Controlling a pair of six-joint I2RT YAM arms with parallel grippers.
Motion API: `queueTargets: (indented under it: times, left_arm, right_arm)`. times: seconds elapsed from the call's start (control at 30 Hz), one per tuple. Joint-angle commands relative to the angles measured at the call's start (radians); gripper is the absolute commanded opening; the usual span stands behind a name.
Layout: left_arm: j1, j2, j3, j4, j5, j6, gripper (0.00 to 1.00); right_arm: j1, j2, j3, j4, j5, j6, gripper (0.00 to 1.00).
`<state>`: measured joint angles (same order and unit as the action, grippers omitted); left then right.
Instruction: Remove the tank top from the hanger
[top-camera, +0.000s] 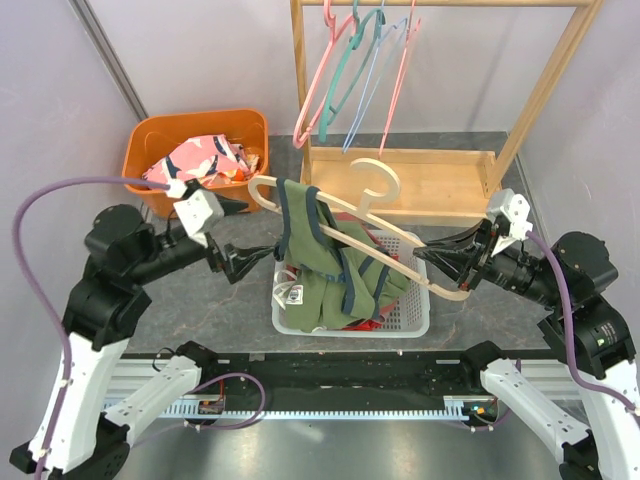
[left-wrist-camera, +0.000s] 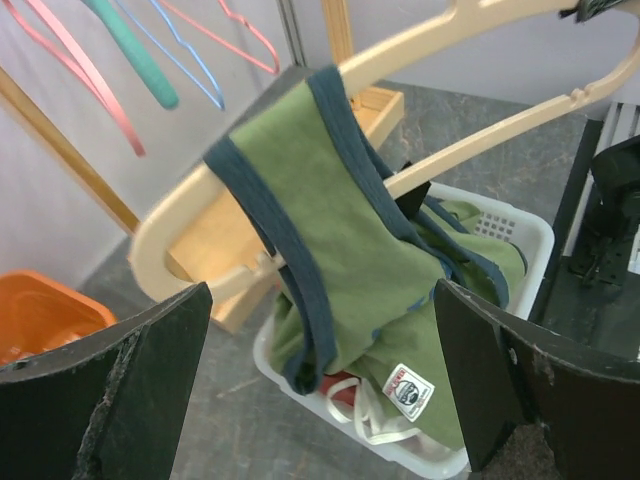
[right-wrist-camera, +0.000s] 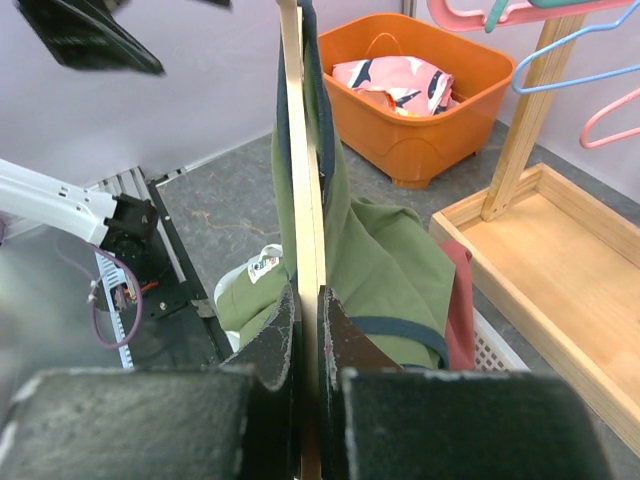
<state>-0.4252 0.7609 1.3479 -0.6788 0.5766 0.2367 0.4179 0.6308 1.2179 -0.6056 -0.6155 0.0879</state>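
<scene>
A green tank top (top-camera: 330, 265) with navy trim hangs by its straps on a cream wooden hanger (top-camera: 256, 192), and its body sags into the basket below. My right gripper (top-camera: 440, 262) is shut on the hanger's right end and holds it tilted above the basket. In the right wrist view the hanger (right-wrist-camera: 303, 200) runs edge-on between the jaws of the right gripper (right-wrist-camera: 310, 300), with the tank top (right-wrist-camera: 380, 260) draped beyond. My left gripper (top-camera: 262, 258) stands open just left of the tank top. The left wrist view shows the left gripper (left-wrist-camera: 320, 300) empty, facing the tank top (left-wrist-camera: 340, 220) and the hanger (left-wrist-camera: 150, 245).
A white mesh basket (top-camera: 415, 325) under the hanger holds a red garment. An orange bin (top-camera: 160, 135) with patterned cloth stands at the back left. A wooden rack (top-camera: 430, 185) with several coloured hangers (top-camera: 350, 60) stands behind.
</scene>
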Motion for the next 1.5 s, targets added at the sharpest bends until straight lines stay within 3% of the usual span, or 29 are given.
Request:
queueTargets:
  times: [0.0,0.23,0.6,0.7,0.83,0.9,1.07,1.33,1.47]
  left_arm:
    - [0.009,0.057,-0.061,0.093,-0.011,-0.128,1.00]
    - [0.008,0.100,-0.096,0.228,-0.089,-0.163,1.00]
    - [0.013,0.149,-0.070,0.275,0.051,-0.281,0.99]
    - [0.014,0.149,-0.084,0.275,0.066,-0.278,0.86]
    - [0.016,0.150,-0.101,0.278,0.101,-0.286,0.58]
    - [0.014,0.150,-0.104,0.278,0.106,-0.293,0.51]
    - [0.016,0.150,-0.107,0.278,0.126,-0.306,0.22]
    - [0.017,0.144,-0.109,0.288,0.114,-0.301,0.02]
    - [0.025,0.137,-0.099,0.282,0.115,-0.307,0.02]
  right_arm:
    - [-0.001,0.006,-0.003,0.113,0.002,0.049,0.00]
    - [0.001,-0.006,-0.008,0.098,-0.026,0.050,0.00]
    - [0.001,-0.008,-0.040,0.063,-0.044,0.036,0.00]
    - [0.001,-0.011,-0.032,0.049,-0.032,0.026,0.00]
    - [0.002,-0.002,-0.026,0.049,-0.033,0.023,0.00]
    - [0.001,0.003,-0.026,0.050,-0.032,0.023,0.00]
    - [0.001,0.010,-0.037,0.056,-0.026,0.027,0.00]
    - [0.002,0.001,-0.043,0.035,-0.017,0.024,0.00]
    - [0.001,-0.013,-0.049,0.009,0.000,0.010,0.00]
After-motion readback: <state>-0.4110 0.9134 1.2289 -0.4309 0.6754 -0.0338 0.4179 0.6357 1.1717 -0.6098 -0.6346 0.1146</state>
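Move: Just ahead of the open left fingers, some 5 cm forward, 5 cm right and 4 cm lower, is the tank top shoulder still looped over the hanger's left end. The hanger's middle is about 18 cm right, 3 cm forward and 2 cm lower. The basket is roughly 18 cm right, 7 cm forward and 33 cm below. From the right hand, gripping the hanger's other end, that shoulder is some 24 cm left, 8 cm forward and about level. Reaching about 5 cm forward and 4 cm down with open fingers, the left hand dips some 10 degrees onto the tank top shoulder, then eases a couple of centimetres right, coming up slightly, and shuts its fingers to pinch the navy-edged cloth just under the hanger's upper bar. The right hand keeps its grip on the hanger's right end and sinks about 2 cm. ##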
